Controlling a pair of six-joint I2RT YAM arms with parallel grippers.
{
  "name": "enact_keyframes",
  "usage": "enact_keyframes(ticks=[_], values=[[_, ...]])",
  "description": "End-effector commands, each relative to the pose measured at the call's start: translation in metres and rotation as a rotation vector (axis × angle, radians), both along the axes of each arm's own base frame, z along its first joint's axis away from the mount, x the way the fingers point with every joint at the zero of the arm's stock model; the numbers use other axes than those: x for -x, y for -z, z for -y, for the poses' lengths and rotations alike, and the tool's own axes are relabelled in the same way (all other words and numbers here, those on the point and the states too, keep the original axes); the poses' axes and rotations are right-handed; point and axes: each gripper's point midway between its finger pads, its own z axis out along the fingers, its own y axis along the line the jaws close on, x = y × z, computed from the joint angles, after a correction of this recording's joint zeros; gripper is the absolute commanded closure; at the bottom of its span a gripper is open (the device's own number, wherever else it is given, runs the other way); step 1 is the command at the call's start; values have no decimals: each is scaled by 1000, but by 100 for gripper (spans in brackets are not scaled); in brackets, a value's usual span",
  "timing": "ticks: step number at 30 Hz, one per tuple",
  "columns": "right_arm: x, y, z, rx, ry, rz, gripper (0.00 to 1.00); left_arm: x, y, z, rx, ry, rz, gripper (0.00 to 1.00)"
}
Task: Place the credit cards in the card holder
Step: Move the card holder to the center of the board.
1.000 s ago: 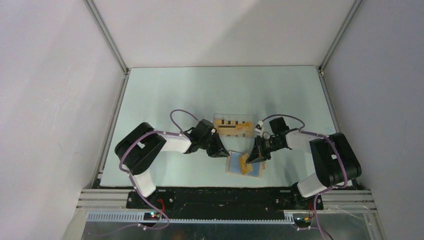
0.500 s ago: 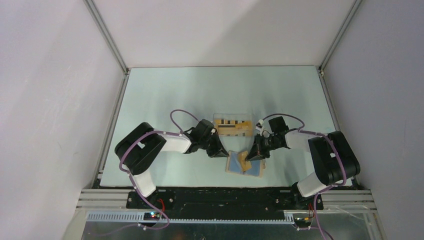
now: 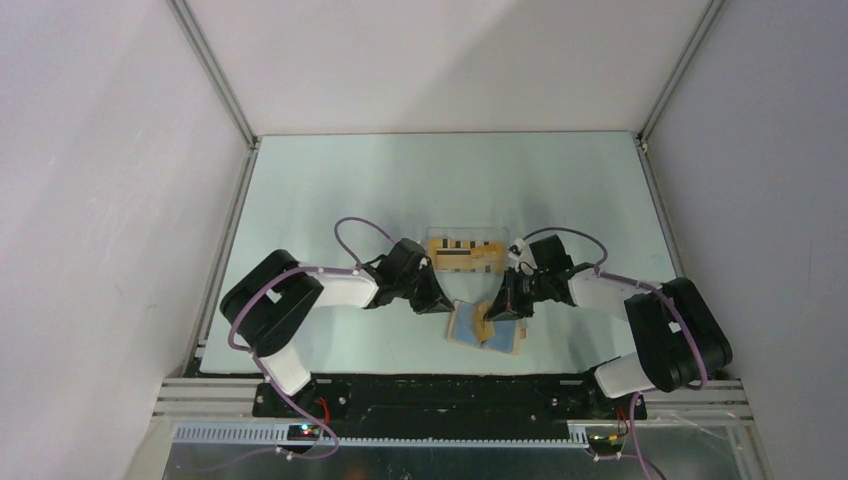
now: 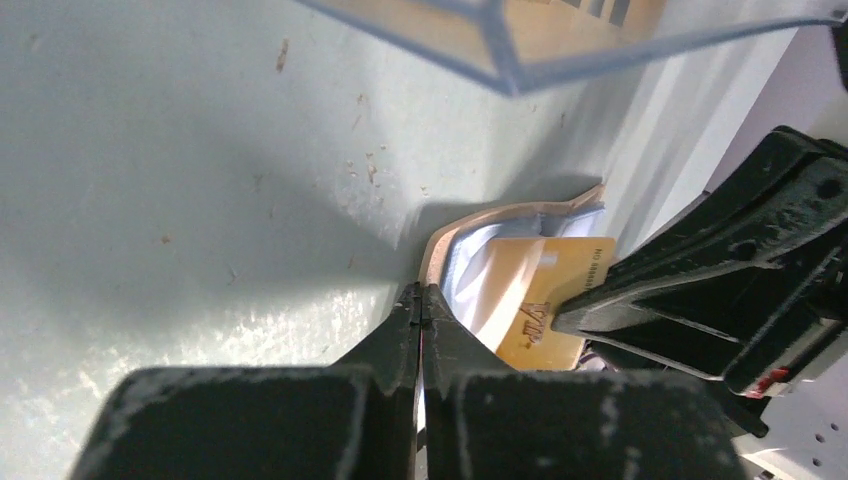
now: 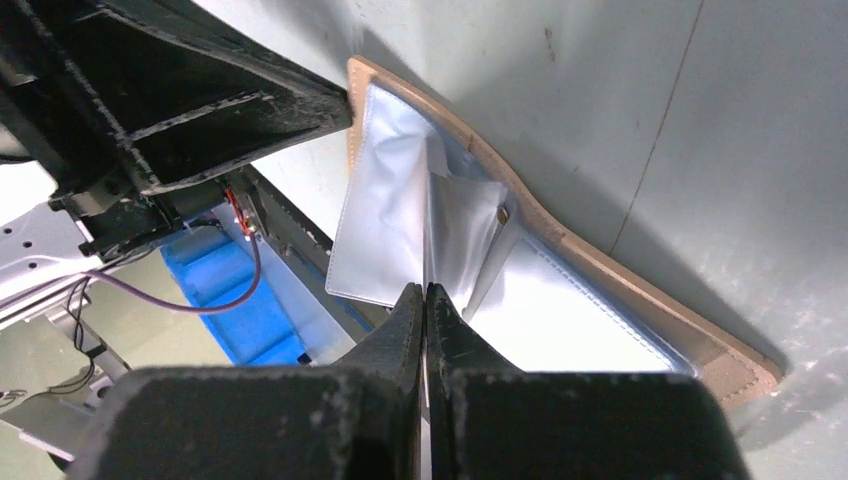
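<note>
The tan card holder [image 3: 503,340] lies open in front of both arms, its light blue panels [image 5: 600,310] facing up. My left gripper [image 3: 443,305] is shut on its tan left edge [image 4: 432,258], lifting that edge a little. My right gripper [image 3: 500,310] is shut on one orange credit card [image 3: 483,320]. The card [image 4: 550,285] stands on edge, its lower end at a blue pocket of the holder [image 4: 478,270]. In the right wrist view the card shows only as a thin line between the jaws of my right gripper [image 5: 425,290]. More credit cards [image 3: 462,254] lie in a clear tray.
The clear plastic tray [image 3: 497,236] sits just behind the holder, between the two wrists, and its corner [image 4: 500,60] hangs over the left wrist view. The table's near edge lies right in front of the holder.
My left gripper has shut on the holder's edge. My right gripper has hardly moved and still holds the card at the open holder, which has turned slightly.
</note>
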Motion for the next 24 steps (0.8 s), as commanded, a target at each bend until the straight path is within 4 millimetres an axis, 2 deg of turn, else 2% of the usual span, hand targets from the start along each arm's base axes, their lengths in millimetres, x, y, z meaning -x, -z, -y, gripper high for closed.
enact_keyframes(ticks=[1, 7, 9, 18, 20, 24], values=[[-6, 2, -4, 19, 80, 11, 100, 3, -18, 5, 32, 12, 43, 100], [4, 22, 4, 44, 130, -84, 100, 3, -17, 4, 31, 5, 41, 100], [6, 27, 6, 64, 134, -94, 97, 2, -19, 5, 33, 5, 43, 100], [18, 30, 6, 182, 113, -90, 53, 4, -16, 2, 27, -3, 36, 100], [21, 28, 5, 213, 98, -84, 45, 5, -15, 1, 21, -6, 35, 100], [27, 24, 2, 247, 76, -81, 37, 5, -13, 0, 17, -7, 31, 100]])
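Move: The right hand pinches the gold credit card, its middle about 1 cm to the left, 1 cm back and 1 cm below the fingers. The open card holder's left pocket lies some 4 cm left, 1 cm back and 3 cm down; the whole holder centres 2 cm back. The clear box sits roughly 13 cm ahead, 4 cm left. From the left hand, at the holder's left edge, that pocket is about 3 cm back and 2 cm right. Down about 2 cm and back about 1 cm goes the right hand, turning some 5 degrees clockwise with the card still pinched over the left pocket. Near the bottom its fingers open, letting go and spreading past half, and the hand then shifts about 1.5 cm left and 1 cm up around the card. The left hand stays put, shut fingertips still against the holder's left edge. ##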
